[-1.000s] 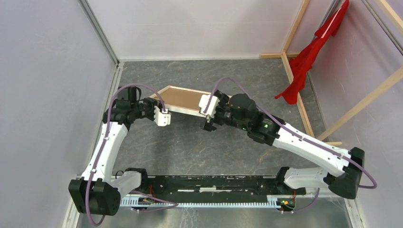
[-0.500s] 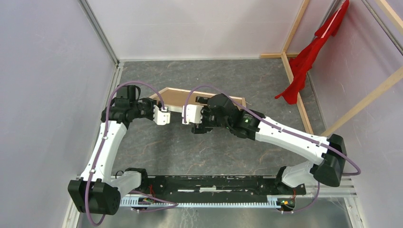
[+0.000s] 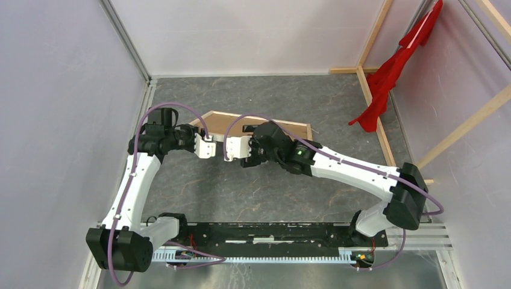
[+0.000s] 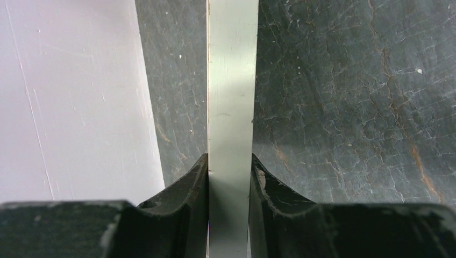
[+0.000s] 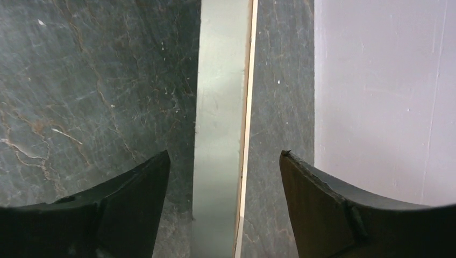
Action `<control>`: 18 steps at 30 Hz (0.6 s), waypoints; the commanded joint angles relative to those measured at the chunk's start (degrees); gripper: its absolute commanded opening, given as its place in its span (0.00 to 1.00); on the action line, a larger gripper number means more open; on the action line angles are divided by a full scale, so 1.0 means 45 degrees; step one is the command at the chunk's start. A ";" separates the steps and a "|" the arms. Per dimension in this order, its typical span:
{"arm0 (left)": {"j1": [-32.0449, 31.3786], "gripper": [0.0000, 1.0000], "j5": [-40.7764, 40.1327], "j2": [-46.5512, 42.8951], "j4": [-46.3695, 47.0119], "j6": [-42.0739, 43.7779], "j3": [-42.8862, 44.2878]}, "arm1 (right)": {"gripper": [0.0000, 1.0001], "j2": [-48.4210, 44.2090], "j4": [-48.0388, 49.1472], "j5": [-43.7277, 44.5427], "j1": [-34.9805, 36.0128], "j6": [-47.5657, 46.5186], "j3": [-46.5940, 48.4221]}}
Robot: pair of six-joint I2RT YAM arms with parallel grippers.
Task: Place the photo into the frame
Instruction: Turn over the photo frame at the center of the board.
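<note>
The frame [image 3: 217,114] is propped up tilted at the back middle of the table, its light wood back and a brown backing board [image 3: 222,126] facing up. My left gripper [image 3: 208,148] is shut on the near left edge. From the left wrist, the pale edge strip [image 4: 228,97] is pinched between both fingers of the left gripper [image 4: 228,161]. My right gripper [image 3: 234,148] sits just to its right on the same edge. Its open jaws [image 5: 223,156] straddle the strip [image 5: 218,107] without touching it. The photo is out of view.
A red cloth [image 3: 391,72] hangs on bare wooden beams [image 3: 373,102] at the back right. Pale walls [image 3: 60,120] close in the left and back sides. The dark marbled tabletop [image 3: 253,186] lies between the frame and the arm bases.
My right gripper has slid left along the frame's near edge and now sits close beside the left gripper, its jaws slightly narrower. The left gripper has kept its hold and place.
</note>
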 commanded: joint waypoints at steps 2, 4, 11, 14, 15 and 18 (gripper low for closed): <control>0.0015 0.02 0.0463 -0.0066 -0.0349 -0.0759 0.0558 | 0.72 0.0784 0.0265 0.0941 0.0059 -0.0575 0.0595; 0.0012 0.02 0.0418 -0.0062 -0.0343 -0.0684 0.0510 | 0.61 0.0946 0.0109 0.1016 0.0063 -0.0437 0.0882; 0.0010 0.82 0.0584 -0.0159 0.0583 -0.2024 0.0432 | 0.26 0.0806 0.0523 0.1094 0.0073 0.0222 0.1431; 0.0006 1.00 0.0740 -0.0486 0.1467 -0.2815 0.0357 | 0.18 0.0658 0.0734 0.1233 0.0063 0.0551 0.1755; 0.0006 1.00 0.0759 -0.0593 0.1909 -0.3346 0.0352 | 0.16 0.0610 0.0769 0.1305 0.0053 0.0703 0.1926; 0.0047 1.00 0.0625 -0.0590 0.2559 -0.4991 0.0817 | 0.14 0.0568 0.0649 0.1335 0.0061 0.1158 0.2656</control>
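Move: The photo frame stands tilted up on its far bar, and its raised edge is already between the right hand's open fingers; the spot to grip is about 2 cm ahead and 1 cm below, straight in line sideways. The left gripper, pinching the same edge, is some 9 cm left of the right hand and 1 cm ahead. The far bar's middle is roughly 8 cm ahead, 6 cm right and 20 cm below. From the left hand, the right hand's gripping spot is about 9 cm right, level fore and aft, 1 cm lower. The photo frame's raised edge changes hands: the right hand eases about 1.5 cm forward over it, dipping about as much before rising back, and shuts its fingers to pinch the bar. Once they are nearly shut, the left fingers, until then still gripping, open wide and come free as that hand lifts some 1.5 cm with a slight wrist turn. ##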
